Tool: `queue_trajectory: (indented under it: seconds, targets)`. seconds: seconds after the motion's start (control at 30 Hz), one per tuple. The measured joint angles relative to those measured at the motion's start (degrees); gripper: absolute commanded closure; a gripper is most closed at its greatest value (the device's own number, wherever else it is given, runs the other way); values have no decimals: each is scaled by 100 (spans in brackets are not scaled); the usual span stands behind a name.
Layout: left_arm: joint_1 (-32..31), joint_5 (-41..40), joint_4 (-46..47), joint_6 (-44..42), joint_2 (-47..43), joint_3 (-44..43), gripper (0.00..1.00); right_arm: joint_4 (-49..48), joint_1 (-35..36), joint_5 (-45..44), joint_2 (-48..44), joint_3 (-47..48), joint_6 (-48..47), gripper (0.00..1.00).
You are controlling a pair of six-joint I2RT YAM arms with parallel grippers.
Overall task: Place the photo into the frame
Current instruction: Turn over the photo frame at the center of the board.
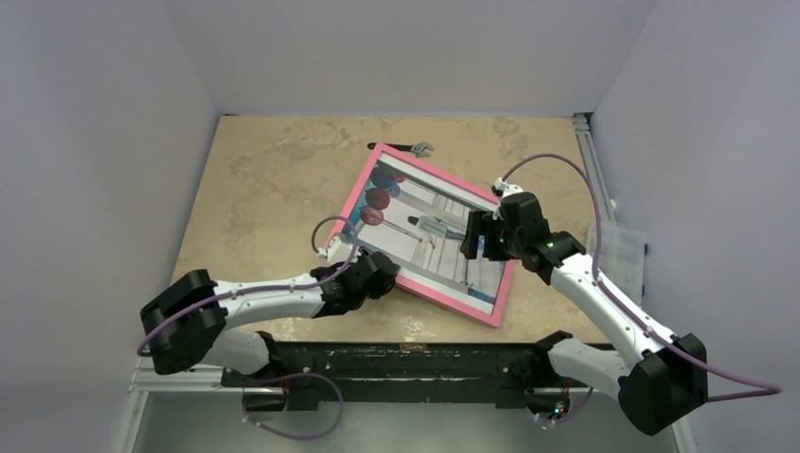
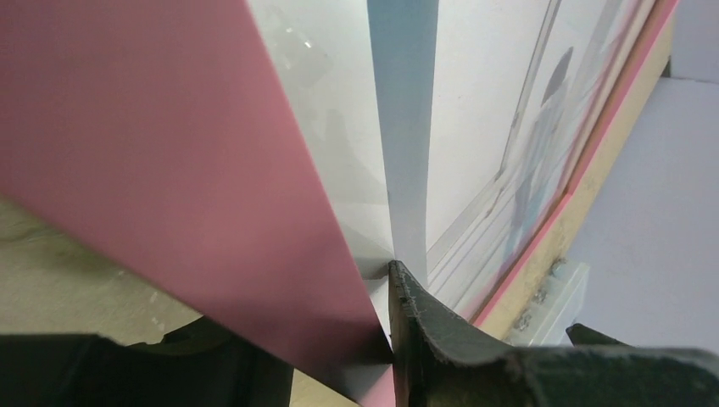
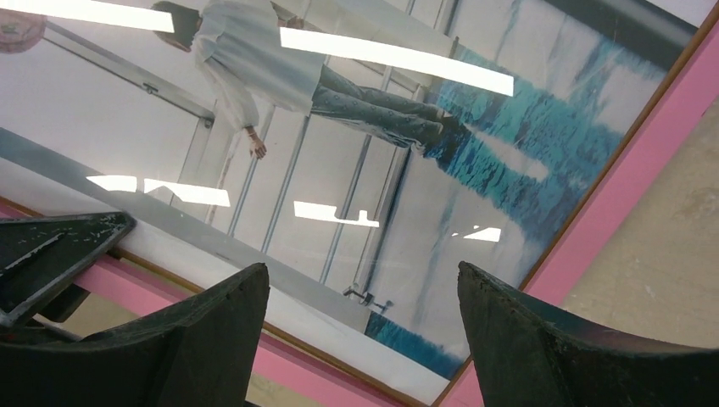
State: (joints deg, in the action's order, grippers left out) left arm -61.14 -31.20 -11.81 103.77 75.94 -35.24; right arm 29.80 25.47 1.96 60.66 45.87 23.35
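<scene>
The frame (image 1: 445,305), pink-fronted, is held at an angle, its near left edge lifted off the table, with the photo (image 1: 425,222) showing behind its pane. My left gripper (image 1: 366,272) is at the frame's near left edge. In the left wrist view the left gripper (image 2: 369,339) is shut on the pink border (image 2: 169,170), and the photo (image 2: 475,127) runs away to the right. My right gripper (image 1: 476,236) hovers over the right part of the photo. In the right wrist view the right gripper (image 3: 363,275) is open and empty above the photo (image 3: 339,170) and the pink border (image 3: 644,153).
A small black wrench (image 1: 415,148) lies on the tan table (image 1: 274,189) just beyond the frame's far corner. A clear plastic box (image 1: 618,247) sits off the table's right edge. Grey walls close in the left, back and right sides.
</scene>
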Motion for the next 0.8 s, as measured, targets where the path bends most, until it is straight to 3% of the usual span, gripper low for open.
queue_trajectory:
  seconds: [0.2,0.47,0.5,0.53,0.57,0.63,0.7,0.8]
  targets:
    - [411,654,173,-426,774,-483,98,22,-199,-214,-52,-155,107,19]
    - [632,1202,173,-675,1333,-807,70,20,-258,-254,-103,-175,118,19]
    - [640,1235,170,-684,1333,-807,64,22,-264,-254,-103,-184,122,19]
    - [643,1246,168,-704,1333,-807,52,24,-269,-254,-103,-190,125,19]
    - [649,1263,173,-728,1331,-807,31,24,-273,-256,-103,-201,127,19]
    - [660,1268,111,-1019,1327,-800,10,22,-280,-254,-103,-212,129,19]
    - [658,1274,4,-1381,1217,-872,2,22,-289,-254,-103,-214,129,19]
    - [658,1279,-94,-1589,1163,-896,0,17,-306,-251,-98,-214,131,19]
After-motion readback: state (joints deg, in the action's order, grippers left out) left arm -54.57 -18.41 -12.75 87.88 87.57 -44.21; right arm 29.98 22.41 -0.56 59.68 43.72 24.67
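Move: The left hand still pinches the near long side of the photo frame; the board spot for that side is roughly 4 cm below, 2 cm ahead and 3 cm right. The frame's middle is some 8 cm ahead and 7 cm right at about hand height, and the wrench about 25 cm ahead, 2 cm right, on the board. From the open right hand the board spot is about 6 cm back, 13 cm left and 11 cm below. Left hand lowers the pinched frame side about 3 cm, moving right and forward, then opens wide, releasing it. ##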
